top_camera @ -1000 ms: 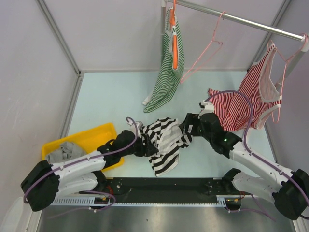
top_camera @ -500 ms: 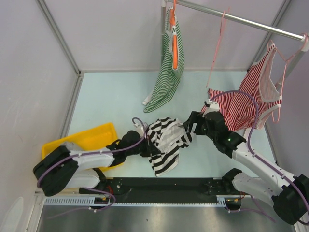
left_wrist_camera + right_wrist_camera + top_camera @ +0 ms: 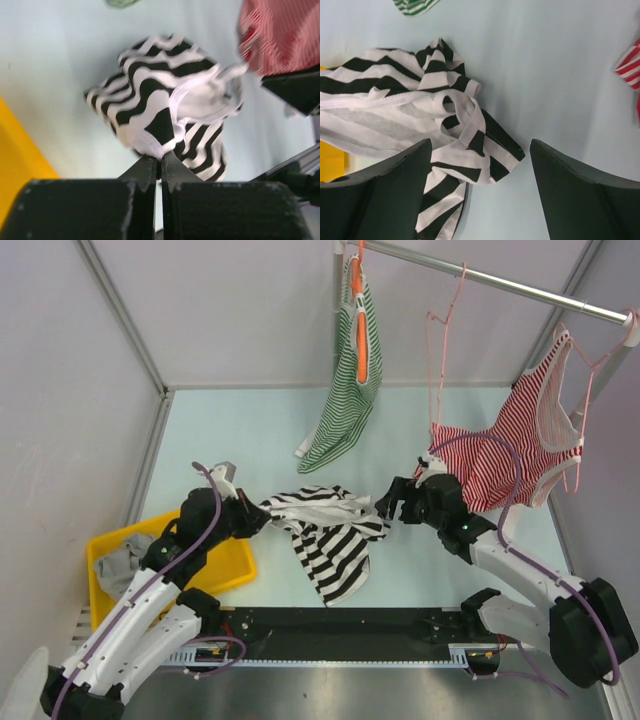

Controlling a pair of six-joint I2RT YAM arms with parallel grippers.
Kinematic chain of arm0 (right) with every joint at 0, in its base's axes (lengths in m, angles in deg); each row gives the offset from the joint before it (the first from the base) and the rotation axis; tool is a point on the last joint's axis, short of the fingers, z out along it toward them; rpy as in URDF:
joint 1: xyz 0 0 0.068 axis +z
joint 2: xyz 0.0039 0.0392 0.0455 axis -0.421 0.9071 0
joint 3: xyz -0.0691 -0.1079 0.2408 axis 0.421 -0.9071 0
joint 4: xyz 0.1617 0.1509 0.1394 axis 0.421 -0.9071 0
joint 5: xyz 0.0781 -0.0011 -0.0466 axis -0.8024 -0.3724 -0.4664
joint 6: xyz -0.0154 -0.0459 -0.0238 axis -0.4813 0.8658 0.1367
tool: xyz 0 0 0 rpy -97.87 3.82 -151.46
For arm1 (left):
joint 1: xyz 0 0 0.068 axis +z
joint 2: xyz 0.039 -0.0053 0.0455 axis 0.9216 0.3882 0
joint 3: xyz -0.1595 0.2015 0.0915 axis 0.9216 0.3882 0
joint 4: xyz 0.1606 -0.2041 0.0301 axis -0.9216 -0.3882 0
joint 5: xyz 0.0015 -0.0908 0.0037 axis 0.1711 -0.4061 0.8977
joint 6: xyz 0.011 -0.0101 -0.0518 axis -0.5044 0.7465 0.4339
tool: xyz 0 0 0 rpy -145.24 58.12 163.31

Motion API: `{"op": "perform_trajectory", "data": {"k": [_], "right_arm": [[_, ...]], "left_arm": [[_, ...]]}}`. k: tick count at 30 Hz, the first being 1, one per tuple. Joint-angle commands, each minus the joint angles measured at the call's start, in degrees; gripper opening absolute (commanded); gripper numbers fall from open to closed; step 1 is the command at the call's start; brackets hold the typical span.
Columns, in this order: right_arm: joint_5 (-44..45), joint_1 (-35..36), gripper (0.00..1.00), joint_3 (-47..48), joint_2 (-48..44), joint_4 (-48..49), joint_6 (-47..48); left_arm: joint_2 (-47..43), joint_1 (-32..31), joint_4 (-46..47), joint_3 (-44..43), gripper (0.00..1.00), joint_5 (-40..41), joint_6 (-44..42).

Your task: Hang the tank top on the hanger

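The black-and-white striped tank top (image 3: 328, 535) lies crumpled on the table's middle, one edge pulled up to the left. My left gripper (image 3: 262, 518) is shut on that pale-edged corner, which shows pinched between the jaws in the left wrist view (image 3: 160, 159), with the tank top (image 3: 160, 95) hanging beyond. My right gripper (image 3: 386, 506) is open at the top's right edge; in the right wrist view (image 3: 480, 146) its jaws stand wide apart over a fold of the tank top (image 3: 395, 120). The pale pink wire hanger (image 3: 438, 370) hangs empty on the rail.
A green-and-white top (image 3: 352, 370) on an orange hanger and a red-and-white top (image 3: 520, 445) hang from the metal rail (image 3: 520, 288). A yellow bin (image 3: 215, 562) with a grey cloth (image 3: 125, 560) sits front left. Walls close in the left, back and right.
My left arm has drawn back to the left and risen, pulling the tank top's corner out leftward. The right gripper stayed about where it was. The pink hanger has swung to hang straighter.
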Motion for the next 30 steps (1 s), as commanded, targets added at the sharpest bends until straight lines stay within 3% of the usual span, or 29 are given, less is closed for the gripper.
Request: {"op": "perform_trajectory", "data": {"k": [1,9,17,19,20,22,23,24,28,30], "right_arm": [[-10.54,-0.49,0.85,-1.56,3.85,15.13,-1.13],[-12.33,-0.32,0.85,-2.71,9.04,21.75,0.18],[-11.27,-0.41,0.82,0.46,15.2,18.86,1.59],[-12.68,-0.49,0.73,-0.24,15.38,19.39,0.81],[-13.47,-0.49,0.59,-0.6,15.38,19.82,0.37],[-16.89,-0.58,0.42,-1.3,15.46,21.32,-0.86],[-17.51,-0.5,0.12,-1.04,15.29,21.06,-1.39],[-18.21,-0.49,0.02,-0.95,14.07,20.01,-1.83],[-12.88,2.12,0.0,1.84,5.29,12.3,-0.27],[-2.7,5.02,0.0,4.83,-1.02,2.46,2.11]], "left_arm": [[0.4,0.53,-8.1,-0.43,0.0,-1.49,-3.27],[0.84,0.62,-9.07,-1.13,0.0,-0.78,-3.62],[-1.18,0.62,-12.85,-4.03,0.0,1.41,-4.68],[-1.53,0.7,-13.11,-3.86,0.0,1.59,-4.5],[-1.62,0.62,-13.11,-3.95,0.0,1.5,-4.42],[-1.53,0.71,-13.11,-4.03,0.0,1.5,-4.59],[-1.27,0.71,-13.02,-4.03,0.0,1.5,-4.59],[-1.18,0.71,-12.76,-4.3,0.0,1.5,-4.94],[-0.04,1.58,-10.74,-7.45,0.0,0.1,-6.52],[1.97,3.33,-9.51,-12.45,0.0,-0.43,-8.54]]}}
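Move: The tank top's right-hand strap, not yet gripped, lies about 5 cm to the left of the open right hand, level with it fore and aft and 4 cm below. The green top's hem hangs some 14 cm left and 12 cm ahead of that hand, the red top's near edge about 8 cm right and 8 cm ahead. From the left hand, already pinching the tank top's other end, the strap lies roughly 20 cm right, 3 cm ahead and 9 cm lower. The tank top's loose strap gets pinched by the right hand, which slides about 5 cm left over the cloth, turns some 10 degrees counter-clockwise, dips nearly 4 cm, then shuts fully and lifts about 2 cm. Meanwhile the left hand keeps its pinch on the other end, easing back and left about 3 cm and down nearly 4, then rising 2. ##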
